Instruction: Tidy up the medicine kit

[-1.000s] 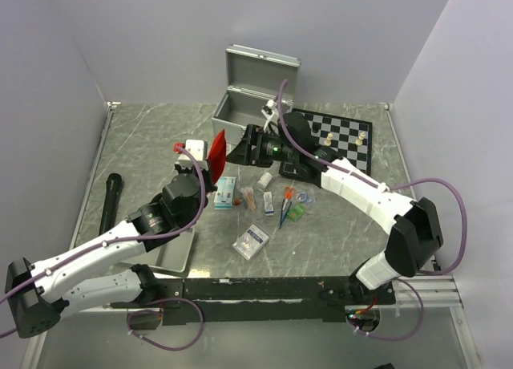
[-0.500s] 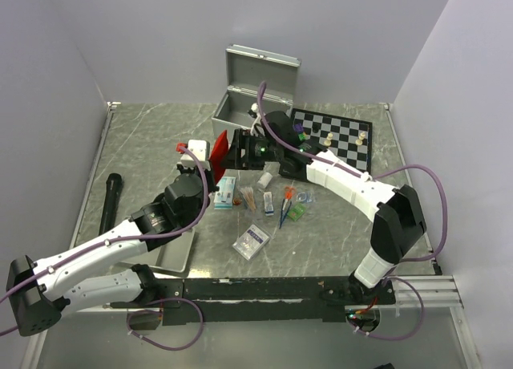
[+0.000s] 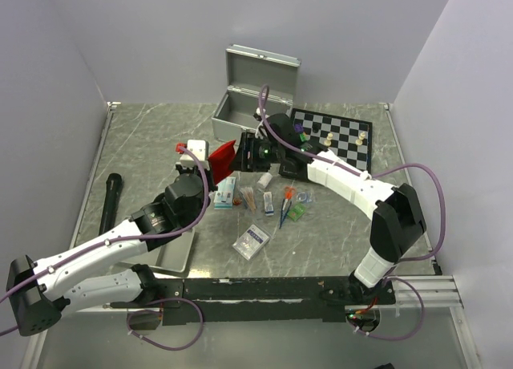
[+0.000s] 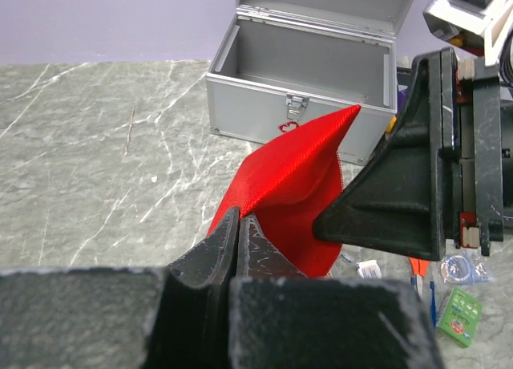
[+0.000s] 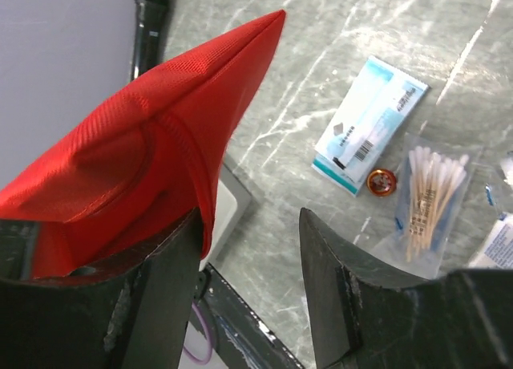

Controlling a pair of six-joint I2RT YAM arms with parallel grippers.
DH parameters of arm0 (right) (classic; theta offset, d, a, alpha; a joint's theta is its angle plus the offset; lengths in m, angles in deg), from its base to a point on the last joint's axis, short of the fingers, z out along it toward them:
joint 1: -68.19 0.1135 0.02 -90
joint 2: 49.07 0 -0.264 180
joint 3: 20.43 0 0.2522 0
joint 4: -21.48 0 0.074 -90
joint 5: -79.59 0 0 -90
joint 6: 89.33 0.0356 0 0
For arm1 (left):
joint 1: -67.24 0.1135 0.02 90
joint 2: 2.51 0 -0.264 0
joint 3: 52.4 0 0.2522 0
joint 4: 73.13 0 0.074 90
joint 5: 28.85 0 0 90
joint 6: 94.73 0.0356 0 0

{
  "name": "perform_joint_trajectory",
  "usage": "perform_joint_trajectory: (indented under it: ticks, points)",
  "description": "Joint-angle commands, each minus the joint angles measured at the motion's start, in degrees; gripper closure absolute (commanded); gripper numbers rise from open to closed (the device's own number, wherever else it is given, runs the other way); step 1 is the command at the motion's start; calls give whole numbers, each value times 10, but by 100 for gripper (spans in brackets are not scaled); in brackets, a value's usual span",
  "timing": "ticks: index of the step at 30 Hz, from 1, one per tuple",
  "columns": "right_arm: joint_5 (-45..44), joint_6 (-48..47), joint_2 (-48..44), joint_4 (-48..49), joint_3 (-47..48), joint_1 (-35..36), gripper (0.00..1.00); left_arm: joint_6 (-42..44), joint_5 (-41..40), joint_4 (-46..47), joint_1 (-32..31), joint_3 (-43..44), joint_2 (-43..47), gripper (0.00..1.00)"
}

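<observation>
The medicine kit (image 3: pixel 240 104) stands open at the back of the table, its lid up and its inside bare (image 4: pixel 272 120). In front of it a red fabric pouch (image 3: pixel 222 154) hangs in the air, with my left gripper (image 4: pixel 239 216) shut on its lower edge (image 4: pixel 296 168). My right gripper (image 5: pixel 250 216) is open at the pouch's other side. The pouch (image 5: pixel 152 144) drapes over one of its fingers (image 5: pixel 172 289), and the gap between the two fingers is bare. That right finger (image 4: pixel 401 192) looms black in the left wrist view.
Small supplies lie in front of the kit: a blue-white box (image 5: pixel 369 124), a cotton-swab bag (image 5: pixel 429 200), a blister pack (image 3: pixel 252 241) and green packets (image 3: pixel 296 212). A chessboard (image 3: pixel 337 136) sits at the right, a black torch (image 3: pixel 110 200) at the left and a grey tray (image 3: pixel 172 253) near my left arm.
My right gripper has moved down and its jaws have narrowed. The pouch has sunk and flattened a little. My left gripper has stayed shut on it.
</observation>
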Motion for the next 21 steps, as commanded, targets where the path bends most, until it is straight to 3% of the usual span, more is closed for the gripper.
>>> perform_joint_trajectory:
  ticks: [1,7,15,18,21]
  points:
    - [-1,-13,-29,11,-15,-7,38,3,-23,7,-4,10,-5,99]
    - [-4,-26,-91,17,-47,-7,18,-3,-47,-5,-4,18,-19,99]
    - [-150,-73,-221,-47,-163,-7,18,-23,-75,-26,-4,29,-35,99]
    - [-245,-84,-232,-84,-208,-8,20,-35,-83,-40,-4,30,-34,99]
    - [-280,-92,-230,-104,-247,-8,21,-46,-86,-53,-4,30,-27,99]
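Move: The scissors, the likeliest next thing, lie about 14 cm right of the right hand, 2 cm farther out and some 20 cm below. On the table too, the tube box is 8 cm right and 1 cm back, the pill bottle 6 cm right and 9 cm ahead; the red pouch hangs about 6 cm left, 1 cm ahead, near level. From the left hand the scissors are roughly 23 cm right, 5 cm ahead, 26 cm down. Right hand opens wider, leaves the pouch some 10 cm right and 4 back; left lowers its held pouch slightly. ##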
